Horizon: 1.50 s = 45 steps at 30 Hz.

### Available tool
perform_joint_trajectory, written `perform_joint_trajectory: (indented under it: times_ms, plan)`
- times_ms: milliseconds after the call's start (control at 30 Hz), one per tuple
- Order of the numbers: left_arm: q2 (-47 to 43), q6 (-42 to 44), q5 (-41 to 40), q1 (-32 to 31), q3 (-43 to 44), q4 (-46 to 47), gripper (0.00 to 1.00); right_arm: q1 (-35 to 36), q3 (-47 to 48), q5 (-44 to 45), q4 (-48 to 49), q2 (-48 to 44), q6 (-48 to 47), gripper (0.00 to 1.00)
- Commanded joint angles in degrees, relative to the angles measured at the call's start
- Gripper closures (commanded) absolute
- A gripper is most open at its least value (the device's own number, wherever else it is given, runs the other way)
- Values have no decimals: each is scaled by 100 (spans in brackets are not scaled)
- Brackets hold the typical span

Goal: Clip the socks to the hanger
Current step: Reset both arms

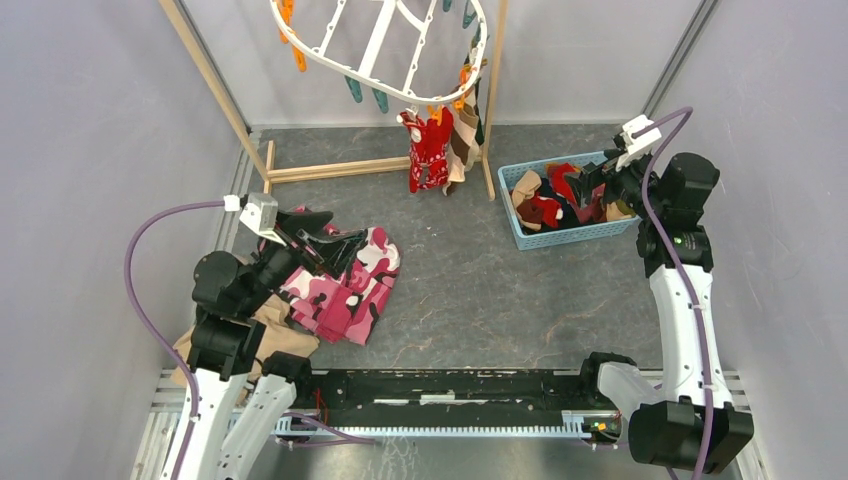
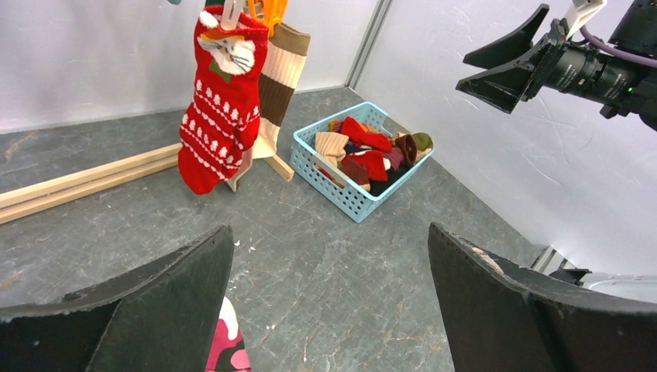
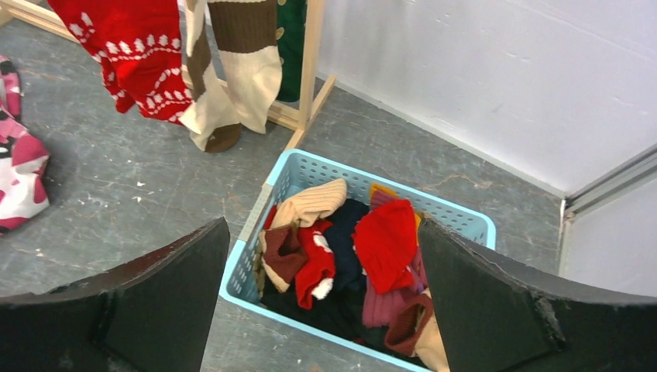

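The white hanger [image 1: 385, 45] hangs at the back with orange and teal clips. Clipped to it are a red sock with white pattern [image 1: 428, 150] [image 2: 221, 101], a brown-striped sock [image 2: 279, 77] [image 3: 240, 46] and a dark green sock [image 3: 292, 46]. Several more socks [image 3: 387, 240] lie heaped in a light blue basket [image 1: 520, 235] [image 3: 310, 164]. My right gripper [image 1: 585, 183] [image 3: 324, 225] hovers open well above that heap, nothing between its fingers. My left gripper [image 1: 345, 232] [image 2: 329, 256] is open and empty over the floor at the left, far from the hanger.
A pink camouflage garment [image 1: 345, 285] lies under the left arm, with a tan cloth [image 1: 270, 335] beside it. The wooden stand's base bars [image 1: 330, 168] and upright poles [image 1: 490, 130] frame the hanger. Grey walls close in both sides.
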Motion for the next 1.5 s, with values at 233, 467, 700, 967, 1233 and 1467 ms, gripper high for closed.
perform_joint_trajectory:
  times_ms: [233, 467, 700, 967, 1233, 1467]
  plan:
    - [-119, 185, 98, 34, 5, -134, 0, -6, -50, 158, -37, -268, 452, 2]
    - [181, 413, -456, 34, -250, 9, 0, -10, -137, -438, 0, -276, 544, 2]
    - [550, 637, -760, 42, -258, 180, 0, -10, -385, -649, 97, -287, 435, 2]
    - [709, 834, -619, 217, -546, 138, 0, -2, -684, -620, 434, -171, 648, 2]
    - [481, 1006, -837, 316, -719, -102, 0, 0, -789, -494, 565, -144, 676, 2]
    - [414, 929, -722, 511, -793, -5, 0, 4, -741, -434, 507, -175, 567, 2]
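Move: Both hands are empty and open. For the right hand, the sock basket lies about 12 cm ahead, 3 cm to the right and 27 cm below; the hanging red stocking is some 32 cm to its left and 8 cm farther out, about 5 cm lower. From the left hand, that stocking is roughly 22 cm ahead, 18 cm right and 5 cm lower, the pink camo cloth 3 cm ahead, 8 cm left and 34 cm below, and the basket 28 cm ahead, 50 cm right and 27 cm below. Above the camo cloth, the left hand pauses, then heads down about 8 cm and forward some 5 cm, easing left at the end, while its fingers dip and swing counter-clockwise by some 10 degrees. The right hand edges back and left, then sinks about 5 cm towards the sock basket with a slight roll. Both grippers stay wide open and touch nothing. ##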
